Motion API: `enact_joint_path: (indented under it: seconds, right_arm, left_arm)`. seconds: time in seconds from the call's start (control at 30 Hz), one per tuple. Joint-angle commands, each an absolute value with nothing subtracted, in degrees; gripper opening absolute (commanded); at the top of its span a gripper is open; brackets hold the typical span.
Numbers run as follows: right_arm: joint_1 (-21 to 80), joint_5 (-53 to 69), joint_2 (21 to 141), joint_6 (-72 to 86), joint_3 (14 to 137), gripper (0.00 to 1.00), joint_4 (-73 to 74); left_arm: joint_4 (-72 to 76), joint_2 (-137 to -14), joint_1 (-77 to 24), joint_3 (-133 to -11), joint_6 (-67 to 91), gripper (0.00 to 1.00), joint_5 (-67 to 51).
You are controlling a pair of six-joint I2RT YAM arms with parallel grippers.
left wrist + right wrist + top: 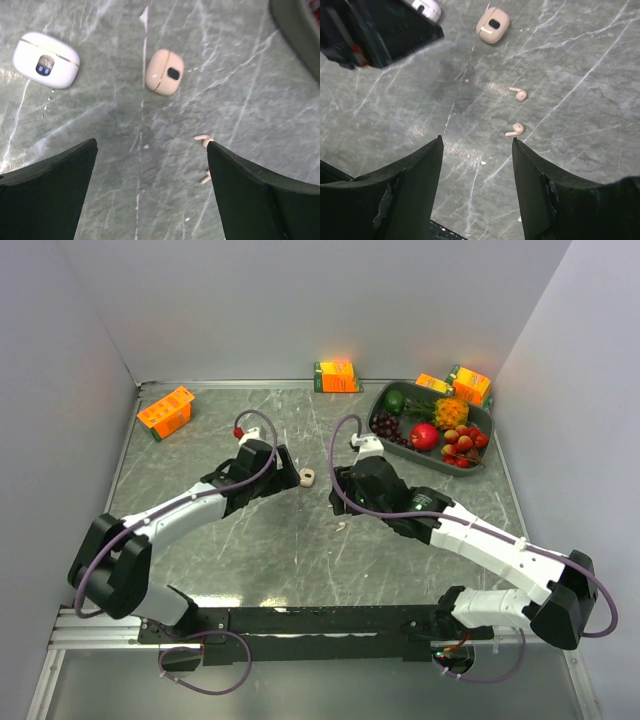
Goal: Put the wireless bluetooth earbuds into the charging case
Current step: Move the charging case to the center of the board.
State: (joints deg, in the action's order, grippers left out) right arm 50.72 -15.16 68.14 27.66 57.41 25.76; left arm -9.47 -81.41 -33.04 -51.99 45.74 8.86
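Two pale-beige earbuds (519, 93) (515, 130) lie loose on the marble table, just beyond my right gripper's (477, 139) open, empty fingertips. In the left wrist view the same earbuds (203, 139) (205, 177) peek out beside the right finger of my open, empty left gripper (152, 142). A beige charging case (164, 71) (493, 25) lies farther off and looks closed, with a white case (46, 60) to its left. From above, the beige case (307, 477) sits between the left gripper (288, 470) and the right gripper (340, 490).
A dark tray (489, 425) of toy fruit stands at the back right. Orange cartons sit at the back left (165, 411), back middle (337, 375) and behind the tray (470, 385). The left gripper's body (375, 30) fills the right wrist view's upper left.
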Motion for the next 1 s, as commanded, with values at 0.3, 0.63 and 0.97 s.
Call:
enact_joint_path:
  seconds: [0.3,0.63,0.97]
  right_arm:
    - [42.63,-4.93,79.79,27.07,59.58,0.67,17.77]
    - [38.76,-2.98,100.45,28.91,77.77,0.67,18.19]
    - [37.88,-7.12,86.86,31.2,68.13,0.66,18.19]
  left_arm:
    - [-12.12,-71.12,-33.31,-45.89,46.05,0.99,9.58]
    - [-13.01,-55.64,-33.22,-37.27,48.16,0.97,8.35]
    - [-9.23,-74.6,-33.31,-47.96,44.57,0.97,9.75]
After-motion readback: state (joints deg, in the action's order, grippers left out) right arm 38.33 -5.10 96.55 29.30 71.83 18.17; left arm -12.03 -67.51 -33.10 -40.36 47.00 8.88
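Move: The pink charging case lies almost beneath the left hand, about 10 cm below it, 1 cm ahead and 3 cm to its right; the white case is roughly 10 cm to that hand's left, level with it. From the right hand the pink case is some 13 cm ahead, 8 cm to the left and 16 cm below, with one pink earbud 3 cm ahead in line with the hand and the other about 3 cm back and 1 cm right. The right hand, fingers steadily part open, swings about 11 cm forward and some 6 cm down to the near right of the pink case, tipping its fingers down about 10 degrees, drifting left on the way and then easing a centimetre or two back right. The left hand, wide open, dips about 2 cm over the case, then clears off back and to its left while rising, before sinking again and creeping forward at the end, neither hand touching anything. ##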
